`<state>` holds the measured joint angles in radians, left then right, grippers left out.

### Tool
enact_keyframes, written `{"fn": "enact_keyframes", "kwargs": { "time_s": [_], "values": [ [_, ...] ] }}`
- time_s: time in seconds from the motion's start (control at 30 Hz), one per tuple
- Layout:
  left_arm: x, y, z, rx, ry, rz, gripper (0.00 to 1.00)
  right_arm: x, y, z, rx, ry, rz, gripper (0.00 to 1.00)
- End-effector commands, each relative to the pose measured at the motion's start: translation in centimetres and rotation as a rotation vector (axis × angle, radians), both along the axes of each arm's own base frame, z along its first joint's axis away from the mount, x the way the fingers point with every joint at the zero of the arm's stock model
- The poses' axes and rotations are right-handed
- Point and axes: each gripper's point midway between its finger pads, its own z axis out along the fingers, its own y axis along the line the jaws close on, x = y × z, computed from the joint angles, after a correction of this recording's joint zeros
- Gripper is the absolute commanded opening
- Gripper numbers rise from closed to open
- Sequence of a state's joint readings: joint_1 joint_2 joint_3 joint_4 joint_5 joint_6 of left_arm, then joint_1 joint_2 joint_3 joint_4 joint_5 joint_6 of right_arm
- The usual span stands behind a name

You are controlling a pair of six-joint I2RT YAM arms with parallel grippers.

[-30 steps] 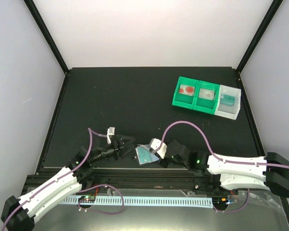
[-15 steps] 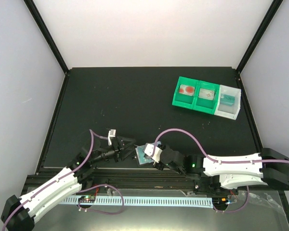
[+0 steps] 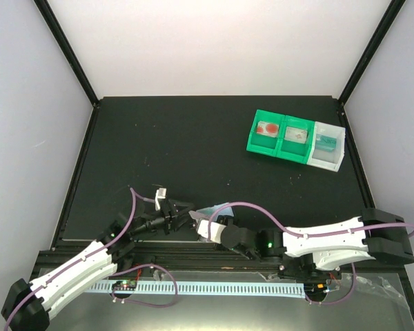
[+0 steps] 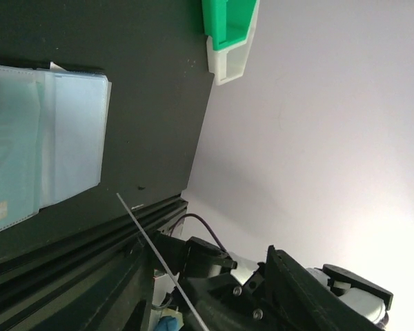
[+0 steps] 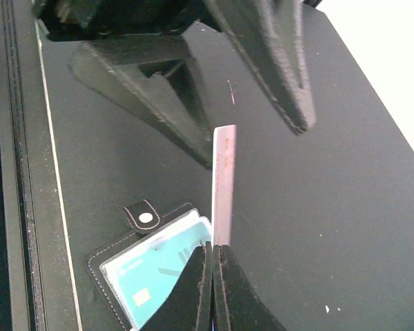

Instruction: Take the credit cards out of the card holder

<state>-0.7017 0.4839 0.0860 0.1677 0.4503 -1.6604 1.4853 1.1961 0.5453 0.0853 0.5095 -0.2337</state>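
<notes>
The card holder (image 5: pixel 117 258), a black wallet with a snap strap, lies open on the black table with a teal credit card (image 5: pixel 159 272) in its clear pocket. My right gripper (image 5: pixel 212 252) is shut on another credit card (image 5: pixel 223 183), held edge-on above the holder. My left gripper (image 5: pixel 245 121) stands open, one finger on each side of that card's far end. In the left wrist view the held card's thin edge (image 4: pixel 159 265) runs between my left fingers (image 4: pixel 310 293). From above, both grippers (image 3: pixel 186 214) (image 3: pixel 203 224) meet near the front edge and hide most of the holder.
A green-and-white three-compartment tray (image 3: pixel 283 153) stands at the back right and shows in the left wrist view too (image 4: pixel 228 27). A metal rail (image 3: pixel 207 252) runs along the table's near edge, close to both grippers. White walls enclose the table.
My right arm has swung left with the card, lifting it off the holder into my left gripper's gap. The left jaws have stayed open around the card's end.
</notes>
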Motion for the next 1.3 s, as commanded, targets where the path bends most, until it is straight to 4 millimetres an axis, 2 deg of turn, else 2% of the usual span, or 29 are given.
{"fn": "enact_keyframes", "kwargs": {
  "time_s": [0.0, 0.17, 0.2, 0.33, 0.47, 0.6, 0.83, 0.93, 1.03, 1.2, 1.27],
  "values": [
    [-0.1, -0.1, 0.9, -0.05, -0.001, -0.005, 0.41, 0.0, 1.2, 1.6, 0.01, -0.085, -0.021, 0.01],
    [-0.1, -0.1, 1.2, -0.078, -0.036, -0.003, 0.03, 0.0, 1.3, 1.3, 0.001, -0.091, -0.044, 0.01],
    [-0.1, 0.0, 1.1, -0.08, -0.035, -0.001, 0.02, 0.0, 1.3, 1.3, 0.003, -0.086, -0.048, 0.01],
    [0.0, 0.3, 0.8, -0.089, -0.047, 0.021, 0.02, 0.0, 0.7, 1.3, 0.022, -0.056, -0.07, 0.03],
    [0.4, 0.7, 0.9, -0.061, -0.119, 0.042, 0.02, -0.1, 0.0, 2.0, 0.069, 0.004, -0.1, 0.16],
    [0.8, 0.7, 1.7, 0.007, -0.238, 0.038, 0.02, 0.1, -0.8, 3.9, 0.16, 0.138, -0.158, 0.28],
    [0.8, 0.6, 4.7, 0.121, -0.476, -0.012, 0.01, 1.3, -1.6, 7.0, 0.353, 0.517, -0.236, 0.32],
    [0.6, 0.6, 6.3, 0.13, -0.564, -0.023, 0.01, 2.0, -2.0, 7.3, 0.446, 0.686, -0.255, 0.35],
    [0.3, 0.8, 7.4, 0.13, -0.632, -0.024, 0.01, 1.8, -2.0, 7.6, 0.533, 0.848, -0.213, 0.34],
    [-0.1, 1.0, 8.5, 0.095, -0.673, -0.02, 0.02, 1.6, -2.0, 9.4, 0.665, 0.945, -0.188, 0.34],
    [-0.5, 0.8, 9.0, 0.072, -0.697, -0.033, 0.02, 1.7, -2.1, 9.5, 0.69, 0.97, -0.205, 0.34]
  ]
}}
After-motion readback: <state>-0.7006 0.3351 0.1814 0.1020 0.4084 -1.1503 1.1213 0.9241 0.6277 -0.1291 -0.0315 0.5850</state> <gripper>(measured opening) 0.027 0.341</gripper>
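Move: The credit card, still pinched in the closed right fingers, stands nearly edge-on between the open left fingers, its middle about 3 cm to the left gripper's right, level ahead and in height. The left gripper, where the card is being taken, is some 4 cm to the right hand's left and 2 cm farther out. The card holder lies on the table about 12 cm below, 6 cm right of and 5 cm behind the left hand. Close the left gripper on the card, sinking about 1 cm, while the right hand still offers it, nudging slightly left. Once it is pinched, open the right fingers about a third and let go, then swing that hand up some 7 cm, forward and right, turning the wrist well over. Raise the left hand with its card about 7 cm, rolling it some 35 degrees. ##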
